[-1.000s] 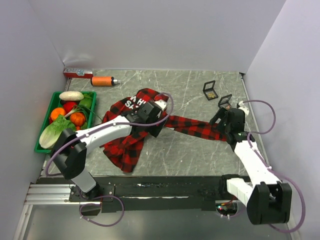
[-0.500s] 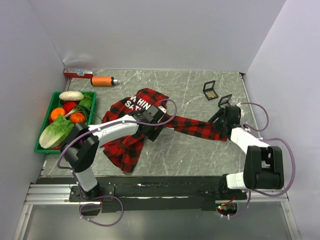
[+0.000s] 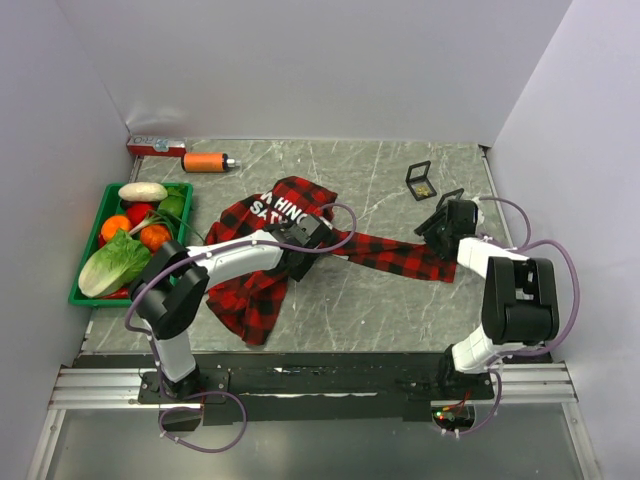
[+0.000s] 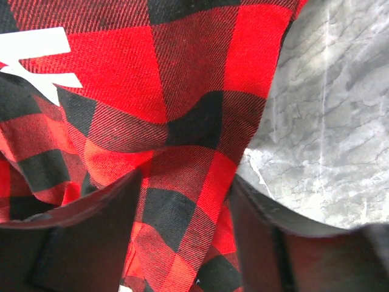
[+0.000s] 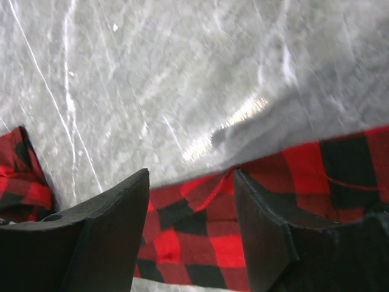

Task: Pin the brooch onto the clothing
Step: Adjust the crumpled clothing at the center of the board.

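The clothing (image 3: 262, 275), a red-and-black plaid shirt with white lettering, lies crumpled mid-table with one sleeve (image 3: 395, 255) stretched to the right. My left gripper (image 3: 306, 243) is pressed down on the shirt just below the lettering. In the left wrist view it (image 4: 185, 182) is open, with a raised fold of plaid (image 4: 182, 91) between its jaws. My right gripper (image 3: 446, 226) is over the sleeve's end. It (image 5: 191, 176) is open there, the hemmed cuff (image 5: 203, 234) lying between and beneath its fingers. A small gold item, seemingly the brooch (image 3: 425, 187), sits in an open black box (image 3: 419, 179).
A second open black box (image 3: 451, 198) lies just behind the right gripper. A green crate (image 3: 86, 293) of vegetables stands at the left edge. An orange bottle (image 3: 205, 161) and a red box (image 3: 154, 147) lie at the back left. Walls close in on three sides.
Both grippers have come down onto the shirt and their jaws have narrowed. The right arm has folded back toward the sleeve end; more of the white lettering now shows behind the left gripper.
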{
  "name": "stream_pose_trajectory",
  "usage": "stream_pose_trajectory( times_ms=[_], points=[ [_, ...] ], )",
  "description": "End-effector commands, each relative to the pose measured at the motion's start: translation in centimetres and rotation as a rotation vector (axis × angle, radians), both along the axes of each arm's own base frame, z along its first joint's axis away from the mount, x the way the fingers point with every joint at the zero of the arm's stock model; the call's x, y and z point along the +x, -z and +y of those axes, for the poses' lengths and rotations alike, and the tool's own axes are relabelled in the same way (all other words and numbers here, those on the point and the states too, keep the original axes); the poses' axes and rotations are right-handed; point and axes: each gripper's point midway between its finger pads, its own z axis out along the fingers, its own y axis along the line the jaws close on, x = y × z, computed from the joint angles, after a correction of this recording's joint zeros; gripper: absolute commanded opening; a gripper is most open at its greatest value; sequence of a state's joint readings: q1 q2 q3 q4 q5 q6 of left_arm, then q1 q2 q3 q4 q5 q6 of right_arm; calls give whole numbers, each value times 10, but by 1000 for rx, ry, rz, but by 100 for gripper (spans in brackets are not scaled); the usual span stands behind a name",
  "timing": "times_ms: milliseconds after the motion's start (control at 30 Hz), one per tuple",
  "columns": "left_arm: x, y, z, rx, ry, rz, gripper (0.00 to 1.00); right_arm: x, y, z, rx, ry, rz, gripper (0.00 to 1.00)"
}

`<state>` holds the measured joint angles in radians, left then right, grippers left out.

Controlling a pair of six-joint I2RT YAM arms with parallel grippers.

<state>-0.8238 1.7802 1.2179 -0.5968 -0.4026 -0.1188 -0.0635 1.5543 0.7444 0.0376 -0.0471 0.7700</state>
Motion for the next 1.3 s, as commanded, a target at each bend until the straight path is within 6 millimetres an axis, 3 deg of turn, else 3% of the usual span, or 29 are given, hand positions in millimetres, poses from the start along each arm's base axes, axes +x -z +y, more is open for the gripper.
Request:
stream_pose_trajectory(
  times_ms=[0,267,367,567,900,1000,1100,1167,1267],
  points=[
    [8,-10,-4,7,-3,-37,55,25,-11,-3,7,15,-43,61],
    [10,-9,-1,22,-13,-43,42,18,-2,3,57,22,-32,52],
    [11,-10,-1,25,-14,-47,41,11,0,8,82,24,-35,52],
    [13,-14,1,25,-26,-61,24,0,-2,13,107,32,-50,58],
    [20,-30,7,27,-54,-122,15,9,-4,28,139,8,-63,55],
    [25,-44,10,7,-70,-171,14,14,2,32,144,-19,-40,49],
    [30,-58,16,-9,-92,-216,11,17,3,36,159,-48,-56,29],
    [33,-66,20,-14,-105,-241,10,19,0,38,156,-64,-72,0],
    [41,-89,29,-22,-138,-306,9,23,-20,37,128,-91,-109,0]
  ],
)
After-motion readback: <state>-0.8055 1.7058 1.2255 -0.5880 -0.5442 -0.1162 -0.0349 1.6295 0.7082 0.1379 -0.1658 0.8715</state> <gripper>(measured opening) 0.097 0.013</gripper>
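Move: The left hand is right over the body of the shirt at its right-hand edge, the cloth to be gathered barely 1 cm below the fingers. The white lettering lies some 10 cm ahead and 7 cm to its left, the loose hem corner about 15 cm back and 12 cm left. The right hand hovers above the outstretched sleeve; the stretch of sleeve edge it wants is about 3 cm left and 2 cm down, with the cuff 6 cm back and 6 cm right, and the nearer brooch box 9 cm ahead and 6 cm right. The left hand stays almost in place while its already closing fingers draw in from about two-thirds open to nearly shut, pinching up a fold of the shirt body between the tips, then lifts about 3 cm, easing forward and left with the fold. Meanwhile the right hand noses forward a centimetre and comes back, then works left along the sleeve edge and down, some 3 cm left and 2 cm lower in all, its left side rolling up about 10 degrees, and at the very end its half-open fingers snap shut on that edge. ##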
